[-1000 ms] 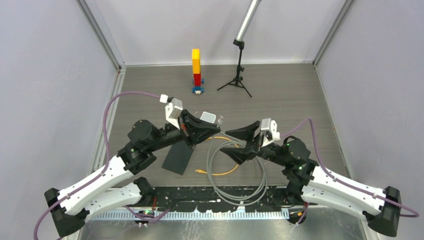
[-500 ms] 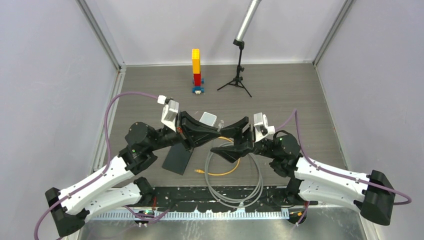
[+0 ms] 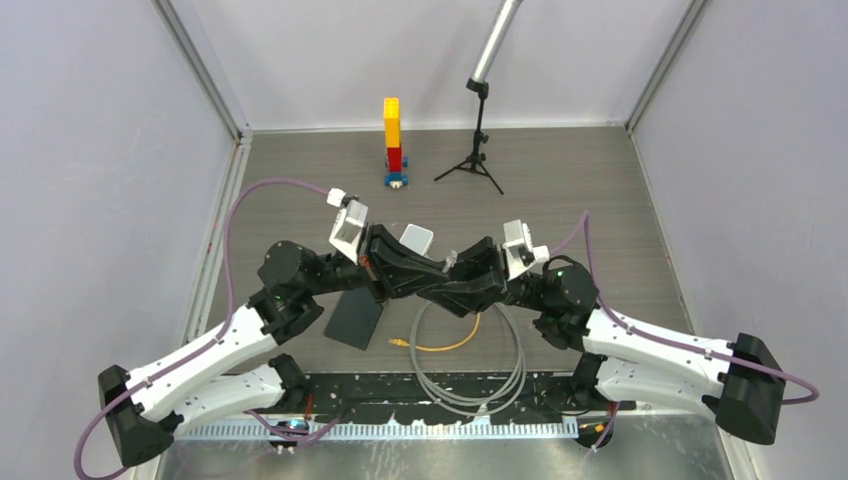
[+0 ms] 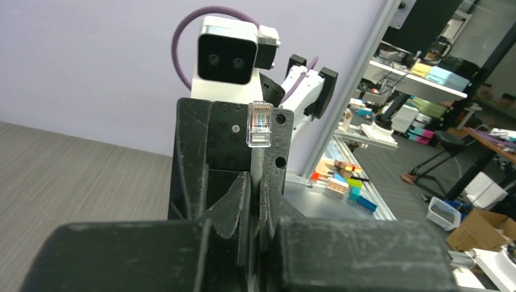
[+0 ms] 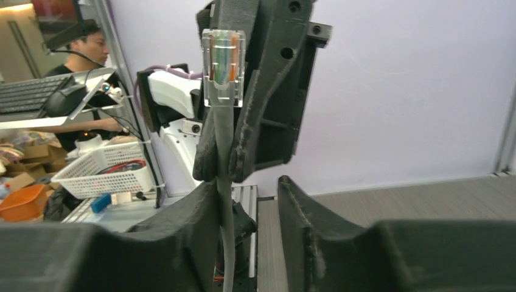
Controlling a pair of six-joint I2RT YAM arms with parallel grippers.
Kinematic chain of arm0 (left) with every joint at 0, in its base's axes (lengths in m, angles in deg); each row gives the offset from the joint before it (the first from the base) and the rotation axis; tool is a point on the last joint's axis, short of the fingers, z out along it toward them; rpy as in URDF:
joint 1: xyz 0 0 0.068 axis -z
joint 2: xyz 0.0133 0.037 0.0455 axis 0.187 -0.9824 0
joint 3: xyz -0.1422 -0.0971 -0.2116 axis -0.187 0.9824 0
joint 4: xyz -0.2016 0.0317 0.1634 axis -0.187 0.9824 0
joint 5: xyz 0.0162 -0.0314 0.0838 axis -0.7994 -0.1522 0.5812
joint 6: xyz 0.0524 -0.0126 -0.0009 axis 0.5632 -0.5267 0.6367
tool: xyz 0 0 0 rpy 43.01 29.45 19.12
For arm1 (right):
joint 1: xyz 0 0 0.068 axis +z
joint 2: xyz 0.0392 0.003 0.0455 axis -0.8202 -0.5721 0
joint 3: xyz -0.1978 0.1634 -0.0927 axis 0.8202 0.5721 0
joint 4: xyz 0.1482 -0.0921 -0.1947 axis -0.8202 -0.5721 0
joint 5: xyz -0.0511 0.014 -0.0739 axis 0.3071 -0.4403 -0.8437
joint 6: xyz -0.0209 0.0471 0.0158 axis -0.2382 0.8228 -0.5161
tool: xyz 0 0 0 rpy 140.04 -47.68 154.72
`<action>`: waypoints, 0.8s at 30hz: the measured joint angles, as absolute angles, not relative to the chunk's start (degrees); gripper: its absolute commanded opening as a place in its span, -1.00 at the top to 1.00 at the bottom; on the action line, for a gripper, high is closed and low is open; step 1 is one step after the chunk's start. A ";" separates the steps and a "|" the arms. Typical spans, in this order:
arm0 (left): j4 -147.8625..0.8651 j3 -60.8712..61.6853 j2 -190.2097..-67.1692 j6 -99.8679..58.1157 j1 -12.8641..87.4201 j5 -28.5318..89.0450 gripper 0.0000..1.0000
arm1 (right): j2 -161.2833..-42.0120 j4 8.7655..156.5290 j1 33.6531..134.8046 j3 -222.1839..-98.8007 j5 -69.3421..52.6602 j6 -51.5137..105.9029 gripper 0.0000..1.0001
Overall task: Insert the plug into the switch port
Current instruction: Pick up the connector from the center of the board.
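Observation:
A clear plug (image 4: 260, 123) on a grey cable (image 5: 226, 213) stands upright above my left gripper (image 4: 255, 177), which is shut on the cable just below it. My right gripper (image 5: 248, 182) faces it from the other side. Its jaws stand apart around the same cable, which lies against the left finger (image 5: 195, 213) with a gap to the other. In the top view both grippers, left (image 3: 438, 270) and right (image 3: 440, 282), meet mid-table with the plug (image 3: 452, 260) between them. The small white box (image 3: 417, 238) lies just behind the left gripper; its switch port cannot be made out.
The cable's grey coil (image 3: 470, 372) and an orange wire (image 3: 440, 346) lie in front of the grippers. A black flat pad (image 3: 355, 318) sits to the left. A brick tower (image 3: 392, 140) and a small tripod (image 3: 478, 152) stand at the back.
My right gripper has moved left to the left gripper, and its jaws have narrowed around the cable below the plug. The left gripper has kept its grip, shifting only slightly.

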State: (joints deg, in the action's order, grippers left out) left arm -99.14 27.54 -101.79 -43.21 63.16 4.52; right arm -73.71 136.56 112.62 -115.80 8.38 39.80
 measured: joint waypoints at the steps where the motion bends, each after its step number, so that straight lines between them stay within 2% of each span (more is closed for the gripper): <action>1: -99.84 27.54 -102.19 -43.62 63.16 3.91 1.00 | -74.67 137.26 112.62 -116.30 9.23 40.39 0.48; 4: -102.53 27.54 -103.32 -44.91 62.83 2.57 1.00 | -76.60 139.69 112.88 -117.59 11.90 42.07 0.96; 6: -104.26 27.54 -103.70 -45.72 62.77 1.83 0.98 | -76.86 140.41 112.99 -118.09 13.19 43.08 0.99; 8: -105.46 27.54 -103.85 -46.42 62.79 1.26 0.51 | -76.84 140.48 113.03 -118.40 13.86 43.25 0.99; 10: -105.44 27.54 -103.85 -46.55 62.81 1.22 0.14 | -76.64 139.64 113.03 -118.51 13.67 42.86 0.99; 13: -103.51 27.54 -103.02 -45.09 63.07 1.61 -0.19 | -74.94 132.91 112.92 -119.23 11.42 40.65 0.99; 18: -95.80 26.86 -99.70 -40.15 63.16 4.08 -0.25 | -71.09 114.18 112.84 -125.13 5.62 34.51 0.99; 24: -87.95 24.57 -97.25 -34.25 63.18 7.08 -0.25 | -69.69 98.47 112.88 -131.64 0.49 29.24 0.99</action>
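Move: The upright clear connector on the grey cable is still in the left hand's fingers, its middle about 4 cm above that hand, 1 cm ahead and 1 cm to the right. From the right hand, whose open fingers already straddle the cable, the connector is about 5 cm up, 1 cm back and 1 cm left. The white switch box lies some 25 cm ahead, 3 cm left and 36 cm below the right hand; the black pad, about 8 cm ahead, 15 cm left, equally low. The right hand draws back about 2 cm and slightly up as its fingers close and pinch the grey cable below the connector, while the left keeps its hold; only then do the left fingers open wide and let go. The right hand, keeping its pinch, next carries the connector forward almost 5 cm, its fingertips dipping about 15 degrees and turning some 10 degrees or more clockwise, as the opened left hand backs off about 2 cm to its left. ##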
